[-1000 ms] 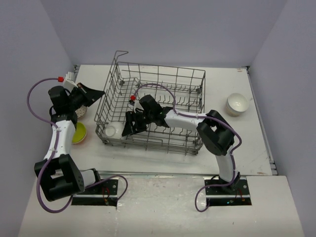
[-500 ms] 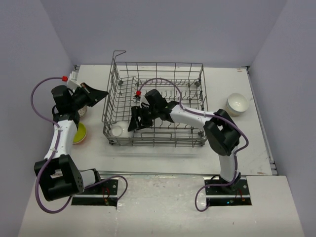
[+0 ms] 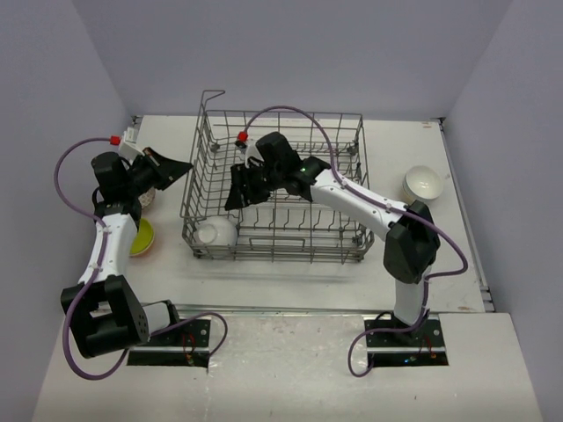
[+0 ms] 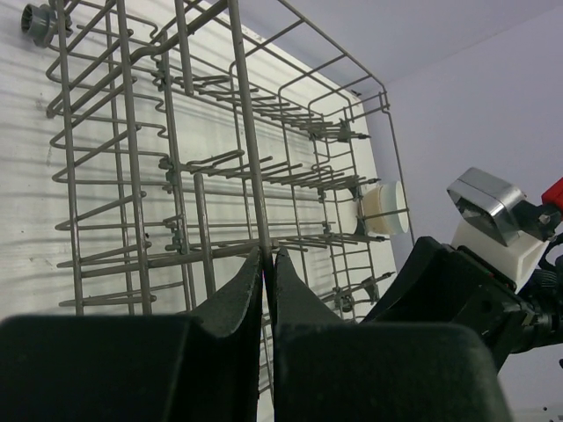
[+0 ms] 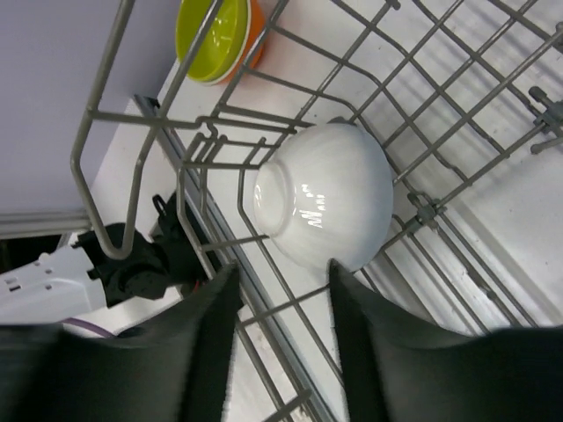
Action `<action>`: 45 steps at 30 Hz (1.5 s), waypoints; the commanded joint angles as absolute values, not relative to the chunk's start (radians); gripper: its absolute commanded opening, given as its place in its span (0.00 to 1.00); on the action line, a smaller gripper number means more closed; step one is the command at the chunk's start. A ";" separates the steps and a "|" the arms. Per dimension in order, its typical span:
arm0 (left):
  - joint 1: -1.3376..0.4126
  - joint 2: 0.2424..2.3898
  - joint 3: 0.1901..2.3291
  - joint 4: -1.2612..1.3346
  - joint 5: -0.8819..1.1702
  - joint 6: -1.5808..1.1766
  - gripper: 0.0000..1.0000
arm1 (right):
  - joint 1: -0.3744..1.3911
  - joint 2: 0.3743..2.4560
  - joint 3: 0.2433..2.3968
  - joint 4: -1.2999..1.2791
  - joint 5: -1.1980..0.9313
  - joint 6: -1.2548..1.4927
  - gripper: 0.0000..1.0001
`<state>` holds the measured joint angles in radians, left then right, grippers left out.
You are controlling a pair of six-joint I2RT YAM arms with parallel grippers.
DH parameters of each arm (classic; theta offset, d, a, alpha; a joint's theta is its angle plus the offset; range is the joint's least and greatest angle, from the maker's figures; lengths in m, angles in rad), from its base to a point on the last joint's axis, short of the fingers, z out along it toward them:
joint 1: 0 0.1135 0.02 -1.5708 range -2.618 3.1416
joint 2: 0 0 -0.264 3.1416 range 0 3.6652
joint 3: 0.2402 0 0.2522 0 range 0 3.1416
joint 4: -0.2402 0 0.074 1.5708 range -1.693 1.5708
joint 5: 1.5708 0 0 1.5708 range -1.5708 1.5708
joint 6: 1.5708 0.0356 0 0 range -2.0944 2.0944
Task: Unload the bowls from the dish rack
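The grey wire dish rack (image 3: 361,176) stands mid-table. A white bowl (image 3: 217,232) lies on its side in the rack's near-left corner; in the right wrist view it (image 5: 325,207) lies just beyond my fingertips. My right gripper (image 3: 234,197) is inside the rack above that bowl, open and empty (image 5: 281,286). My left gripper (image 3: 183,166) is shut on a wire of the rack's left rim; the left wrist view shows its fingers pinching that wire (image 4: 268,255). Another white bowl (image 3: 421,185) stands on the table right of the rack.
A yellow-green bowl nested in an orange one (image 3: 141,236) sits left of the rack, also in the right wrist view (image 5: 215,35). A speckled bowl (image 3: 147,199) is half hidden under the left arm. Walls close in left, right and behind.
The rack, skewed a second ago, now sits square and a little further right. My right gripper has pulled up and back from the white bowl. The left gripper has stayed on the rim wire.
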<state>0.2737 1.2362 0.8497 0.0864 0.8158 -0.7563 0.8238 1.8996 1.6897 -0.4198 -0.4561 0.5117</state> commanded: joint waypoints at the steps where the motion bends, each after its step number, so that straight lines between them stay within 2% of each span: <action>1: 0.284 1.249 0.848 0.055 0.825 -0.733 0.00 | 0.834 1.947 1.764 -0.519 -0.453 0.472 0.39; 2: 0.284 1.249 0.848 0.055 0.824 -0.733 0.00 | 0.836 1.954 1.769 -0.511 -0.466 0.482 0.22; 3: 0.284 1.249 0.848 0.055 0.824 -0.733 0.00 | 0.838 1.960 1.779 -0.509 -0.472 0.486 0.13; 5: 0.284 1.249 0.850 0.054 0.822 -0.735 0.00 | 0.845 1.970 1.789 -0.509 -0.477 0.494 0.01; 6: 0.284 1.249 0.851 0.055 0.824 -0.735 0.00 | 0.850 1.979 1.793 -0.511 -0.483 0.494 0.00; 33: 0.273 1.239 0.857 0.063 0.822 -0.759 0.00 | 0.971 2.212 2.025 -0.558 -0.534 0.532 0.00; 45: 0.273 1.215 0.842 0.067 0.827 -0.769 0.00 | 0.968 2.327 2.140 -0.646 -0.437 0.526 0.00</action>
<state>0.2733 1.2366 0.8497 0.0856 0.8124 -0.7860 0.9680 2.2974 2.0754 -0.5930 -0.4904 0.5270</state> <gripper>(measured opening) 0.018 0.003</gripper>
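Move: The last white bowl lies on its side in the near left corner of the rack, from the right hand about 7 cm to the left, 1 cm back and some 12 cm below. The rack's left wall stands roughly 5 cm beyond the bowl to the left, level with it front to back; the green bowl is on the counter about 30 cm left of the right hand and 2 cm back. From the left hand the white bowl lies some 10 cm back, 5 cm right and 15 cm below. Leftward and down, with a smaller pull back, the right hand travels about 12 cm towards the white bowl: a first dip, then a nearly level sweep left and back, then down again. Its half-open fingers shut early with nothing between them and stay shut, tips tilting about 10 degrees further down and back to end close at the bowl's foot. The left hand stays put, still pinching the rack's wire. ##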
